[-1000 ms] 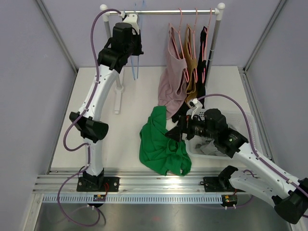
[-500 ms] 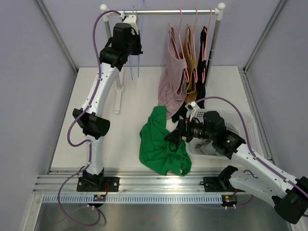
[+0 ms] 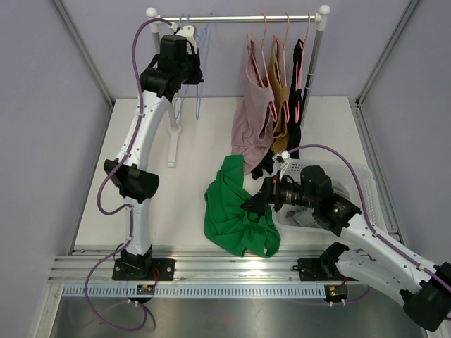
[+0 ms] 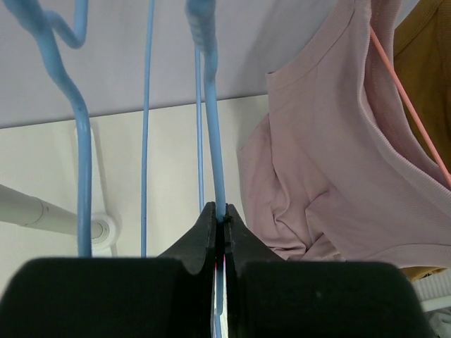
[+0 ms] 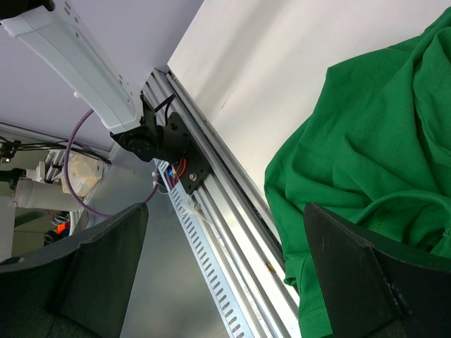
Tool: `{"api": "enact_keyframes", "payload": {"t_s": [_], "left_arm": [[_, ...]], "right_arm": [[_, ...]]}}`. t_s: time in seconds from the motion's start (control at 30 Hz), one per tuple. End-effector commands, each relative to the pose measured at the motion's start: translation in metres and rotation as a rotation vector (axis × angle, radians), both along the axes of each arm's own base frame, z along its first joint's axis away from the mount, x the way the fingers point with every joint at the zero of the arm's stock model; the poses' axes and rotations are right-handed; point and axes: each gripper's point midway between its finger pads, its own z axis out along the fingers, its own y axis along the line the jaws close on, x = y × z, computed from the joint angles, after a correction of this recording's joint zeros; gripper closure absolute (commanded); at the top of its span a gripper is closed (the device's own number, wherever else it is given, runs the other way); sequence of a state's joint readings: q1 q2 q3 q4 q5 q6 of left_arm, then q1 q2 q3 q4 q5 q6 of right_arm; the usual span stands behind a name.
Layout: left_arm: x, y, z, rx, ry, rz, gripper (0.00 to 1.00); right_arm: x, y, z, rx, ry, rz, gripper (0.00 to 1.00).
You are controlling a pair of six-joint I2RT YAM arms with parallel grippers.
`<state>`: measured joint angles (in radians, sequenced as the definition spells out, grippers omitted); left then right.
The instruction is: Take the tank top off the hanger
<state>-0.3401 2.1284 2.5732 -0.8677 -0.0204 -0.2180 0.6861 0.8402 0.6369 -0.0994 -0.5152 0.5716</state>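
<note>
The green tank top (image 3: 238,210) lies crumpled on the table, off any hanger; it also shows in the right wrist view (image 5: 373,155). My left gripper (image 3: 186,34) is up at the clothes rail, shut on the thin rod of an empty blue hanger (image 3: 198,91). In the left wrist view the jaws (image 4: 220,215) pinch that blue hanger (image 4: 210,120). My right gripper (image 3: 255,203) is open and empty, just above the right edge of the green top. In the right wrist view its jaws (image 5: 225,239) stand wide apart.
A pink tank top (image 3: 252,105), a brown one (image 3: 282,105) and a black one (image 3: 299,84) hang on pink hangers from the rail (image 3: 239,17). A second blue hanger (image 4: 79,141) hangs at the left. A white basket (image 3: 356,184) stands at the right, under my right arm.
My left gripper has carried the blue hanger slightly down and a little left, at the rail. My right gripper has moved slightly down and left over the green top, still open.
</note>
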Motion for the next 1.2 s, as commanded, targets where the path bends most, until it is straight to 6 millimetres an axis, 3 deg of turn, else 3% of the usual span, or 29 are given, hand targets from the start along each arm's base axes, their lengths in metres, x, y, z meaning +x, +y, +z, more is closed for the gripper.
{"api": "enact_keyframes", "payload": {"t_s": [0.0, 0.17, 0.3, 0.37, 0.4, 0.63, 0.8, 1.03, 1.07, 1.1, 1.17], "left_arm": [[-0.011, 0.0, 0.034, -0.052, -0.058, -0.031, 1.0], [-0.017, 0.001, 0.032, -0.045, -0.041, -0.036, 1.0], [-0.022, 0.001, 0.012, -0.025, 0.027, -0.048, 0.99], [-0.024, 0.004, 0.004, -0.011, 0.048, -0.034, 0.91], [-0.025, 0.005, 0.005, -0.01, 0.046, -0.027, 0.87], [-0.041, 0.022, 0.028, 0.009, 0.012, 0.026, 0.8], [-0.052, 0.023, 0.038, 0.002, 0.005, 0.01, 0.49], [-0.085, 0.022, 0.083, -0.048, -0.088, -0.019, 0.28], [-0.088, 0.022, 0.09, -0.058, -0.111, -0.022, 0.19], [-0.097, 0.024, 0.099, -0.066, -0.127, -0.021, 0.01], [-0.105, 0.031, 0.109, -0.067, -0.15, 0.001, 0.01]], "right_arm": [[-0.002, 0.001, 0.012, 0.045, -0.033, 0.013, 0.01], [-0.006, 0.0, 0.014, 0.057, -0.034, 0.016, 0.01], [-0.007, -0.002, 0.013, 0.058, -0.037, 0.013, 0.01], [-0.006, -0.001, 0.012, 0.054, -0.034, 0.012, 0.01], [-0.006, -0.001, 0.012, 0.052, -0.034, 0.012, 0.01], [-0.005, -0.001, 0.013, 0.055, -0.03, 0.008, 0.01], [-0.003, 0.0, 0.014, 0.048, -0.027, 0.005, 0.01], [0.01, -0.003, 0.014, -0.009, -0.06, -0.041, 0.0], [0.013, -0.003, 0.013, -0.023, -0.067, -0.047, 0.0], [0.017, -0.005, 0.011, -0.04, -0.076, -0.067, 0.0], [0.027, -0.008, 0.002, -0.102, -0.072, -0.106, 0.01]]}}
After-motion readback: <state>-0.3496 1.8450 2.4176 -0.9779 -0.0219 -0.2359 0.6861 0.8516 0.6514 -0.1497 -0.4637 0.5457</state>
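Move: The left hand keeps its pinch on the bare blue hanger. The rail where its hook belongs is about 8 cm ahead of this hand, straight in line, and 14 cm above. The other blue hanger hangs some 5 cm to the hand's left and 8 cm ahead; the pink tank top hangs roughly 25 cm to its right, 5 cm back. From the right hand that rail spot is about 48 cm ahead, 20 cm left and 28 cm up. The pinch on the blue hanger ends: after a brief hold, the left hand eases down and back about 2 cm each, tipping slightly downward, as its fingers start to part, then opens fully. With the hanger let go, the hand backs away from the rail, drifting left and climbing some 8 cm from its low point. ##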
